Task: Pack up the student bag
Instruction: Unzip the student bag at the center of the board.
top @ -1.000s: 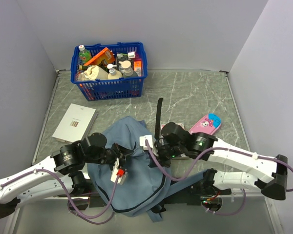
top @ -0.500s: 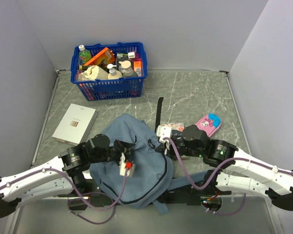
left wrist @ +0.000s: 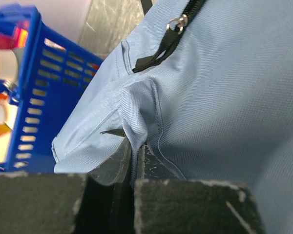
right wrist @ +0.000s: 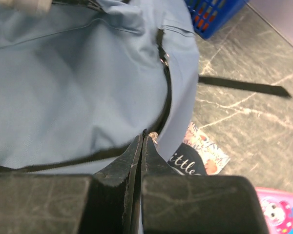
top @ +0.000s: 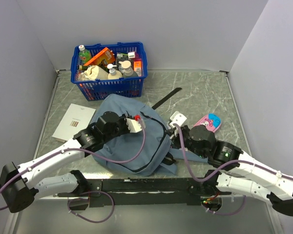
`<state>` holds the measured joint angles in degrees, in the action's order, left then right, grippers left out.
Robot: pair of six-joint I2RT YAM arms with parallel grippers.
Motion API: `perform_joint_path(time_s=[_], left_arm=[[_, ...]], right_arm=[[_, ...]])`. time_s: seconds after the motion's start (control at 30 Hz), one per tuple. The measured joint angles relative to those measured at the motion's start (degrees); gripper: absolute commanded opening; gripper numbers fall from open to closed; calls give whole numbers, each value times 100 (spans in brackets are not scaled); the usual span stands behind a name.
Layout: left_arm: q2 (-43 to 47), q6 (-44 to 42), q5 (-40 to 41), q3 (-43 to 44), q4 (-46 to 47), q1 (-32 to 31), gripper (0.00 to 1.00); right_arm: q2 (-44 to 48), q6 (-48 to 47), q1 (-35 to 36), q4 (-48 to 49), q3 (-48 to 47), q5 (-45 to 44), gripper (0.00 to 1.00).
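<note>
The student bag (top: 127,141), soft grey-blue fabric with dark zipper lines, lies in the middle of the table, its black strap end (top: 167,97) stretched toward the back. My left gripper (top: 139,122) sits on the bag's top and is shut on a pinched fold of the bag's fabric (left wrist: 136,131). My right gripper (top: 170,129) is at the bag's right edge, its fingers (right wrist: 154,158) shut on a zipper pull with a metal ring (right wrist: 154,138). A second zipper pull (left wrist: 177,22) shows in the left wrist view.
A blue basket (top: 110,88) full of bottles and packets stands at the back left. A white book (top: 74,122) lies left of the bag. A pink pencil case (top: 208,122) lies to the right. A flowered book (right wrist: 202,155) peeks from under the bag.
Both arms have carried the bag away from the near edge toward the back of the table. Its strap has swung to the right. Both grippers stayed shut.
</note>
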<state>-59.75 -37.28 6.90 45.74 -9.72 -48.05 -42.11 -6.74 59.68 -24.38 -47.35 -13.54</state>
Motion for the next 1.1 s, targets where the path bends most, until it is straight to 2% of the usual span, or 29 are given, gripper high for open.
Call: perform_joint_path(time_s=[0.23, 0.27, 0.3, 0.33, 0.37, 0.4, 0.47, 0.5, 0.67, 0.77, 0.93, 1.1], left_arm=[[2, 608, -39, -2, -208, 9, 1], [0, 682, -39, 0, -221, 9, 4], [0, 765, -48, 4, -236, 9, 14], [-2, 831, -105, 20, -271, 13, 36], [-4, 868, -179, 61, -356, 22, 43], [-4, 872, -256, 131, -481, 31, 58], [2, 815, -553, 339, -643, 59, 80], [15, 741, -776, 505, -741, 76, 98], [428, 85, -2190, 892, -754, 87, 96], [232, -133, -2894, 1189, -715, 81, 96], [-1071, -417, -3834, 1875, -608, 83, 96], [-2476, -1209, -4435, 2557, -1405, 103, 99]], right_arm=[[514, 636, 2, -22, 522, 90, 0], [535, 748, 2, -26, 553, 142, 0], [546, 874, 7, -31, 579, 197, 0], [549, 990, 11, -26, 597, 221, 0], [557, 1095, 22, -15, 627, 223, 0], [566, 1191, 35, -24, 651, 214, 0], [568, 1331, 39, -55, 656, 155, 0], [568, 1364, 39, -52, 656, 111, 0], [566, 1462, 39, 61, 662, 2, 0], [590, 1464, 39, 306, 785, 46, 0], [748, 1377, 39, 612, 1027, 330, 0], [767, 1204, 44, 772, 962, 739, 0]])
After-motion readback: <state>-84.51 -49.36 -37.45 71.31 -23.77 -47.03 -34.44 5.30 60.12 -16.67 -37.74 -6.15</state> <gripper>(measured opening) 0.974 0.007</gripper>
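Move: Out to the right of the left hand, which is shut on a fold of the student bag, the zipper slider at the right fingertips lies about 15 cm off, 9 cm nearer the robot and roughly level. The zipper's far-end slider is only about 6 cm right of the left hand and 2 cm farther out. From the right hand the Little Women book lies some 6 cm ahead, 5 cm right and 18 cm below, the pencil case about 15 cm ahead and 21 cm right. Letting go of the bag fold, the left hand opens wide and lifts about 8 cm while drawing back, then swings right, some 13 cm in all, and sinks to about its old height over the zipper near the right hand, turning about 40 degrees clockwise. The right fingers stay shut at the zipper slider, easing a few centimetres back and down, then slightly left and up. ##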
